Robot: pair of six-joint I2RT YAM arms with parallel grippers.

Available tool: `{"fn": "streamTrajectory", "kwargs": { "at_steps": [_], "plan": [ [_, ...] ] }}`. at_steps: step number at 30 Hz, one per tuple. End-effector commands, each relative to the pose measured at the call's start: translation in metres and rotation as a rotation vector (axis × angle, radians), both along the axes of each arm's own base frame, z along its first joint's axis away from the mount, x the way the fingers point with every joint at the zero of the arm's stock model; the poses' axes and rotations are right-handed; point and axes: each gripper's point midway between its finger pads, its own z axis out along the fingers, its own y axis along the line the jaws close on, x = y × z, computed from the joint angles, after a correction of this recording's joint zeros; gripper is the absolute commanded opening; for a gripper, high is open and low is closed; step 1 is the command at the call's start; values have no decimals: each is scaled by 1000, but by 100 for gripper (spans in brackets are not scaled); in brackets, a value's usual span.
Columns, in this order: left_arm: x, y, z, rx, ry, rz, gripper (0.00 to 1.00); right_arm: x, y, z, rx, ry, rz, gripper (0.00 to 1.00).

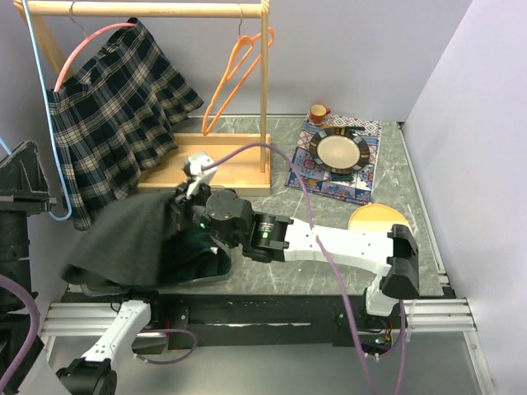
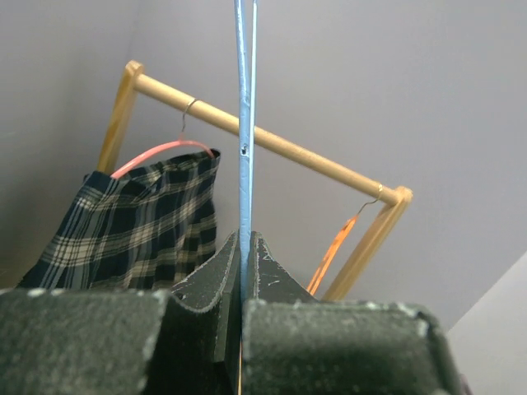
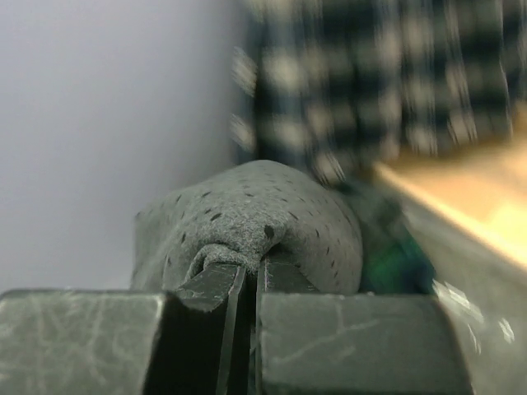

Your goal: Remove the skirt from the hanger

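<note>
A dark grey skirt [image 1: 132,239] lies heaped at the table's near left. My right gripper [image 1: 183,202] is at its upper right edge, shut on a fold of the grey skirt [image 3: 255,214], as the right wrist view shows for the gripper [image 3: 251,271]. The thin blue hanger [image 1: 51,140] runs from the top left down to the skirt's left edge. In the left wrist view my left gripper [image 2: 244,247] is shut on the blue hanger [image 2: 244,123]. From above that gripper is in view at the far left. Whether cloth still hangs on the hanger I cannot tell.
A wooden rack [image 1: 148,10] at the back carries a plaid skirt [image 1: 115,115] on a pink hanger [image 1: 86,45] and a bare orange hanger [image 1: 235,74]. At right a patterned mat holds a plate [image 1: 339,151] and a mug [image 1: 318,112]. An orange dish [image 1: 379,218] lies nearer.
</note>
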Motion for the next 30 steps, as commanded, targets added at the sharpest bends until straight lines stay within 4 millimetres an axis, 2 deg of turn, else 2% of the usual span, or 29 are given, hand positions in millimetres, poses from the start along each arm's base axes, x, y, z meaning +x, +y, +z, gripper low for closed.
{"fn": "streamTrajectory", "kwargs": {
  "at_steps": [1, 3, 5, 9, 12, 15, 18, 19, 20, 21, 23, 24, 26, 27, 28, 29, 30],
  "plan": [
    [31, 4, -10, 24, 105, 35, 1, 40, -33, 23, 189, 65, -133, 0],
    [55, -1, -27, 37, 187, 19, 1, 57, -41, -5, 113, 64, -246, 0],
    [59, -1, -33, 45, 196, 16, 1, 72, -59, -15, 91, 76, -352, 0],
    [63, 6, -39, 56, 205, 62, 1, 84, -89, -1, 52, 34, -416, 0],
    [70, 15, -44, 57, 245, 114, 1, 86, -103, 8, 52, 14, -443, 0],
    [75, 13, -43, 72, 257, 102, 1, 79, -98, 6, 51, 12, -391, 0],
    [80, 4, -45, 75, 266, 54, 1, 73, -71, -8, 88, 29, -246, 0],
    [81, 1, -48, 76, 272, 36, 1, 59, -51, -14, 102, 47, -117, 0],
    [81, -2, -47, 71, 267, 20, 1, 55, -40, -19, 103, 54, -70, 0],
    [84, -6, -53, 76, 279, -1, 1, 52, -18, -32, 85, 59, -17, 0],
    [84, -7, -57, 83, 284, -4, 1, 35, 13, -46, 55, 73, 123, 0],
    [87, -3, -63, 83, 304, 15, 1, 35, 33, -64, 18, 91, 155, 0],
    [88, 0, -67, 96, 324, 33, 1, 35, 54, -86, -25, 142, 190, 0],
    [87, 1, -68, 99, 333, 41, 1, 37, 71, -112, -73, 182, 203, 0],
    [88, 1, -68, 104, 338, 37, 1, 36, 78, -128, -102, 206, 214, 0],
    [88, -1, -67, 106, 339, 30, 1, 40, 85, -160, -153, 245, 203, 0],
    [86, -2, -65, 108, 334, 23, 1, 40, 86, -176, -176, 289, 194, 0]
  ]
}}
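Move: My right hand grips the grey skirt; the clear tray it is bound for has its middle about 4 cm farther out, 12 cm left and 34 cm below, with the green skirt inside, 3 cm ahead and 9 cm left of the hand. My left hand holds the empty blue hanger; the rod's free middle is some 30 cm ahead, 14 cm right and perhaps 8 cm higher, the checked skirt 26 cm ahead, 6 cm right and 15 cm lower. I keep the grey skirt pinched and sweep my right hand forward about 8 cm, dipping and swinging right, then reverse it some 13 cm to the left and down, drawing the cloth over the tray. Meanwhile my left hand carries the blue hanger about 9 cm forward and 7 cm down towards the rod, wrist tipping down some 20 degrees, grip kept. ##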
